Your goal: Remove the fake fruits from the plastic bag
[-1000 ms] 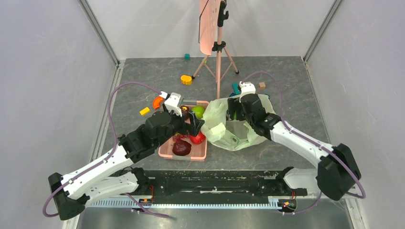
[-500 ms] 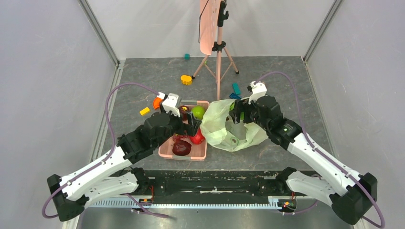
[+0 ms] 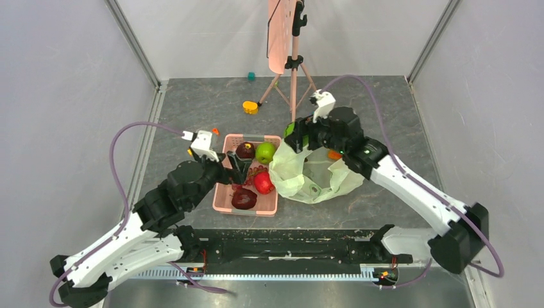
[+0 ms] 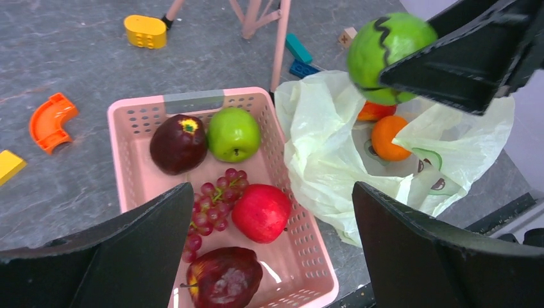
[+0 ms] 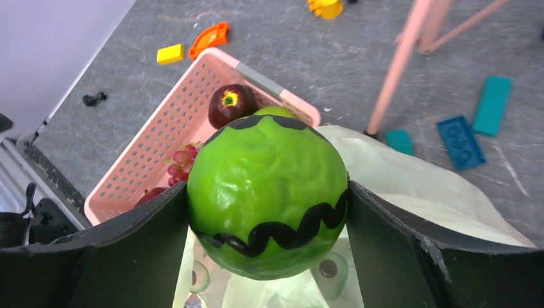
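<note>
My right gripper (image 3: 294, 133) is shut on the green ball with the dark zigzag band (image 5: 268, 192) and holds it in the air over the left edge of the pale-green plastic bag (image 3: 308, 179), next to the pink basket (image 3: 221, 199). The ball also shows in the left wrist view (image 4: 388, 56). An orange (image 4: 389, 136) and an orange-red fruit (image 4: 375, 112) lie in the open bag (image 4: 321, 147). A green apple (image 4: 233, 133) and a red apple (image 4: 261, 212) lie in the basket. My left gripper (image 3: 240, 170) is open and empty above the basket.
The basket also holds two dark maroon fruits (image 4: 178, 143) and a grape bunch (image 4: 215, 202). A pink tripod stand (image 3: 293, 70) is behind the bag. Toy blocks lie around: a yellow one (image 3: 250, 107), an orange curved one (image 4: 50, 119) and blue ones (image 5: 460, 141).
My right gripper has lifted the green ball out of the bag and carried it left towards the basket. My left gripper has drawn back left from the bag's edge.
</note>
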Robot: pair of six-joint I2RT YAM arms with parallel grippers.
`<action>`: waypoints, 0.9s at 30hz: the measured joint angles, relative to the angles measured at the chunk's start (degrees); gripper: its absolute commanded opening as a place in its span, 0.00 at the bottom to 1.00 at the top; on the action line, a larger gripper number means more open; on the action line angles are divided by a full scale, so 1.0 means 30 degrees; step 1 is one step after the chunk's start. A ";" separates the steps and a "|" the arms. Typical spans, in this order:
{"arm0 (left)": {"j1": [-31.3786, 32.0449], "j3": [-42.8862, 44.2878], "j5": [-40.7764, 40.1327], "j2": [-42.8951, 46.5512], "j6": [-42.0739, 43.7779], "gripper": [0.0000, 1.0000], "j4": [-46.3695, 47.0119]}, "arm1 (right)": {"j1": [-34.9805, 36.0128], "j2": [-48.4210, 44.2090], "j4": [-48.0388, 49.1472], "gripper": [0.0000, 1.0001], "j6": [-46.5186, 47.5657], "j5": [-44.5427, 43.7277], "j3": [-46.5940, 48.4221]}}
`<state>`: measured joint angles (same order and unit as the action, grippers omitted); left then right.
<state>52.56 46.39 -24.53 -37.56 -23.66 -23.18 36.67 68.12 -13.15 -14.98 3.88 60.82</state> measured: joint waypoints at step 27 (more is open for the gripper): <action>-0.0029 0.0051 -0.3344 0.3891 0.0000 1.00 -0.4138 | 0.5187 1.4804 0.1217 0.82 -0.0226 0.1406 0.7905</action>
<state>52.47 46.54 -34.57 -25.89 -23.66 -35.59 52.23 112.53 -9.50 -15.66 8.10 84.53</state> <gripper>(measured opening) 0.993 0.832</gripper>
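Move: From the right gripper, which holds the green melon, the open spot in the pink basket is about 20 cm left, 2 cm farther out and 20 cm below. At that same depth, the round eggplant lies 18 cm left and 7 cm out, the green apple 12 cm left and 6 cm out, the grapes 18 cm left and level ahead. From the left gripper the spot is roughly 10 cm ahead, 1 cm left, 22 cm down. Carry the green melon left with the right gripper, about 20 cm from over the bag to over the basket, nearly level at first, then dropping more steeply to some 15 cm lower. Keep the grip; swing the wrist about 20 degrees counter-clockwise and tip the fingers down. Meanwhile draw the empty left gripper about 7 cm left, out of the way, still open. ##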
